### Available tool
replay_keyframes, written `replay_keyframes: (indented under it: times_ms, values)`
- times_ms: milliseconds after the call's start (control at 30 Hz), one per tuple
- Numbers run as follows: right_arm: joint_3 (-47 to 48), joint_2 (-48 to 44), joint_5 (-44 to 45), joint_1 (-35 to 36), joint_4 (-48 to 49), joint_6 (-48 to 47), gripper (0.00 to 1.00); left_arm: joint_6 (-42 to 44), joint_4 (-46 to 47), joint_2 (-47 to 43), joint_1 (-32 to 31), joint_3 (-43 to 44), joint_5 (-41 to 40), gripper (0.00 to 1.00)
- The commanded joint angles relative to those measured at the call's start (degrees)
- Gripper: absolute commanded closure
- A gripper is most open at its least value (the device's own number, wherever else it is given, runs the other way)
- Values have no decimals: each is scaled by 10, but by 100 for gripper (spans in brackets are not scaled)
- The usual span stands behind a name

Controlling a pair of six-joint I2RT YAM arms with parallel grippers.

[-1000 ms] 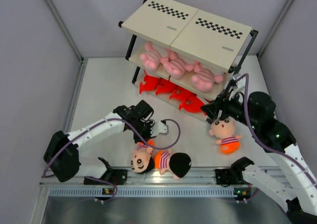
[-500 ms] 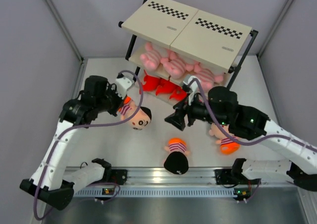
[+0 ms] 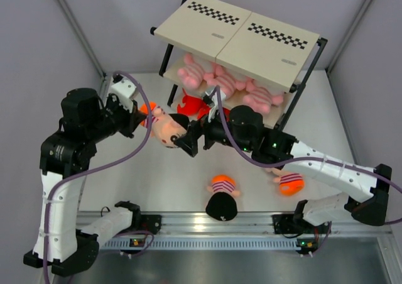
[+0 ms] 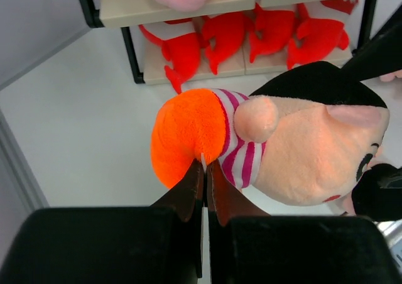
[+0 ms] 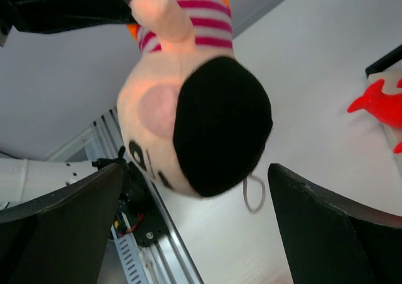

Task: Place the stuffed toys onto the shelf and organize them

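Note:
My left gripper (image 3: pixel 139 117) is shut on the orange shorts of a boy doll (image 3: pixel 164 131) and holds it in the air, left of the shelf (image 3: pixel 239 36). In the left wrist view the fingertips (image 4: pixel 200 171) pinch the shorts of that doll (image 4: pixel 295 152). My right gripper (image 3: pixel 188 141) stands open at the doll's black-haired head (image 5: pixel 201 120), its fingers (image 5: pixel 63 221) spread on either side without touching. A second doll (image 3: pixel 221 197) lies on the table near the front. A third doll (image 3: pixel 289 183) lies half under my right arm. Three pink plush animals (image 3: pixel 220 83) lie on the middle tier.
Red plush toys (image 3: pixel 191 103) fill the bottom tier, also seen close ahead as red plush toys (image 4: pixel 188 45) in the left wrist view. The shelf's black post (image 4: pixel 132 54) stands beside them. Grey walls close in the table on the left, right and back.
My left arm rose and carried the doll back towards the shelf's left end. My right arm swung left from the third doll to the held doll's head, and its jaws opened wide.

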Motion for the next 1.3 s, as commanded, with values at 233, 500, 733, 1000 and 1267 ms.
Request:
replay_keyframes:
  times_ms: [233, 500, 733, 1000, 1267]
  values:
    - [67, 60, -84, 8, 104, 26, 70, -22, -9, 3, 9, 43, 150, 100]
    - [135, 49, -156, -36, -123, 46, 100, 180, -33, -13, 5, -10, 115, 13]
    - [209, 108, -169, -48, -254, 45, 100, 388, -42, -24, -13, -98, 2, 2]
    - [277, 165, -211, -61, -268, 55, 100, 695, -39, -117, -14, -167, -7, 2]
    - [303, 191, -240, -73, -252, 71, 100, 782, -42, -149, -14, -161, 54, 2]
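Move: The left hand keeps hold of the striped toy by its orange end; its head is about 7 cm right, 4 cm back and 2 cm below. The open right hand waits some 11 cm right, 5 cm back and 4 cm below the left. From the right hand, the head lies 5 cm left, 1 cm ahead and 1 cm up; the leftmost pink toy on the shelf is roughly 21 cm ahead, 4 cm right and 8 cm lower. Leftward by about 3.5 cm, the right hand slides its open fingers around the toy's head and shuts them on the black hair, then keeps its grip while tipping some 20 degrees down. The left hand eases back and right, opens wide off the orange end, then dips down and left, rolling its left side up and turning clockwise, before rising a little. ##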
